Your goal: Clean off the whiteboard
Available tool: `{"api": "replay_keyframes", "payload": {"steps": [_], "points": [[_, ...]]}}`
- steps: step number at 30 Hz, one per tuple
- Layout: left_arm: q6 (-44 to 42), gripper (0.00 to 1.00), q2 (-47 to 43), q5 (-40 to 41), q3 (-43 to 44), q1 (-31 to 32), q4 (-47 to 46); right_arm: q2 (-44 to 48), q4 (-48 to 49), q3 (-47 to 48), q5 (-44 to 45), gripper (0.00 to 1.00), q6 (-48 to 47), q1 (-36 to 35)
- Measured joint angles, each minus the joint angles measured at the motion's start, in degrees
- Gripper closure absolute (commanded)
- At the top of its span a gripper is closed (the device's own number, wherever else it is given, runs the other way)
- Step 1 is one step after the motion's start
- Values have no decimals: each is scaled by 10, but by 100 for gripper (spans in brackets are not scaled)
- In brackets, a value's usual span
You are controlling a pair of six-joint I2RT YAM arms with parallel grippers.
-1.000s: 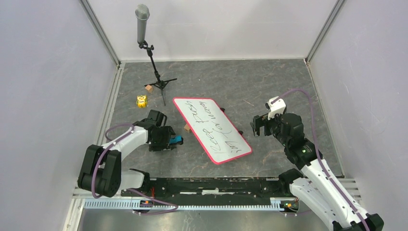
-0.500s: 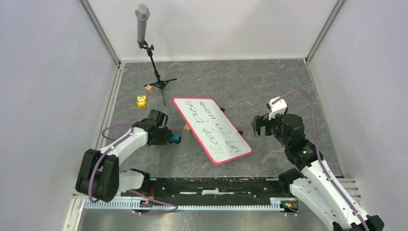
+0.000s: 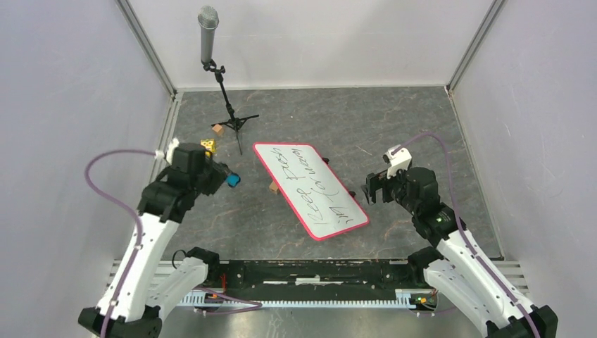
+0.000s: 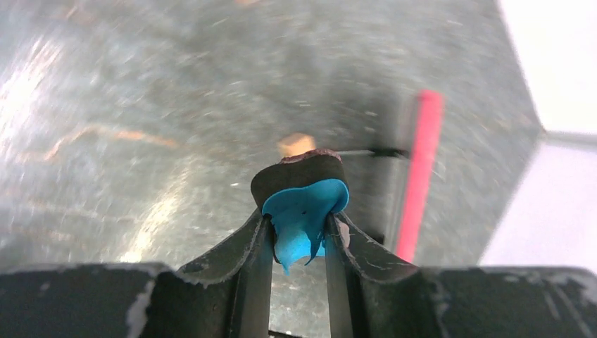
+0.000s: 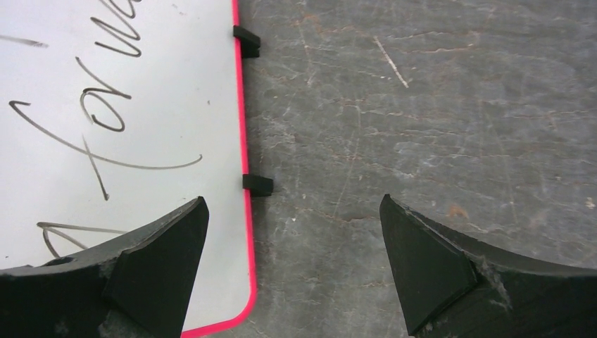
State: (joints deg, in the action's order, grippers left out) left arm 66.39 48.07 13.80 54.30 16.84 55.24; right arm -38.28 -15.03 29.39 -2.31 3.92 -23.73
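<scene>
The whiteboard [image 3: 310,189] stands propped up at a slant in the middle of the table, white with a pink-red rim and black handwriting. Its rim shows blurred in the left wrist view [image 4: 420,169], and its right edge with two black clips in the right wrist view [image 5: 141,113]. My left gripper [image 3: 227,177] is raised left of the board, shut on a small blue eraser [image 4: 304,218] with a dark felt side. My right gripper [image 5: 292,232] is open and empty, hovering over the board's right edge near its lower corner; it also shows in the top view [image 3: 373,189].
A microphone on a black tripod stand [image 3: 224,91] stands at the back. A small yellow toy [image 3: 208,146] and a small wooden block [image 3: 217,129] lie beside it. Another small brown block [image 3: 272,187] lies at the board's left edge. Walls enclose the table.
My left arm has lifted the blue eraser off the table and swung up and back. My right gripper has edged slightly toward the board.
</scene>
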Motion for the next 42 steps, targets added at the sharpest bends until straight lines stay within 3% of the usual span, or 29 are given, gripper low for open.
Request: {"api": "replay_keyframes", "payload": {"steps": [4, 8, 14, 18, 22, 27, 32, 42], "points": [[-152, 79, 4, -51, 136, 19, -1, -23, 11, -4, -23, 3, 3, 0], [-239, 78, 76, -52, 283, 117, 10, -52, 13, -4, -41, 2, 4, 0], [-332, 77, 323, 47, 533, 316, 76, -78, 13, 7, -56, 3, 9, 0], [-389, 77, 502, 125, 710, 389, 165, -78, 13, 17, -42, 3, 16, 0], [-435, 76, 625, 179, 842, 432, 235, -59, 9, 19, 27, 3, 45, 0], [-474, 76, 690, 194, 869, 464, 264, 16, -4, 19, 144, 2, 72, 0], [-475, 81, 727, 201, 870, 468, 298, 60, -9, 23, 198, 3, 67, 0], [-475, 79, 726, 159, 811, 466, 338, 26, -9, 16, 140, 3, 64, 0]]}}
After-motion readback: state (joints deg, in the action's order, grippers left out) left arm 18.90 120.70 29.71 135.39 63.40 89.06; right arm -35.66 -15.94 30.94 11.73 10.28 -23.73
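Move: The teal eraser is already gripped in my left hand. The middle of the whiteboard lies about 26 cm to this hand's right, 2 cm ahead and some 9 cm lower. A wooden block sits about 9 cm ahead, 12 cm right and 18 cm down; the yellow block is roughly 27 cm ahead, 15 cm left and 17 cm down. From my right hand the whiteboard's middle is about 20 cm left, 5 cm ahead and 6 cm below. I keep the eraser pinched and swing my left hand up some 17 cm and about 28 cm right, over the whiteboard's raised left edge, then sink roughly 14 cm towards its written face, rolling and turning clockwise so the fingers point left and down at it. My empty, open right hand dips slightly left, then backs off right and up about 7 cm before easing partway back. ##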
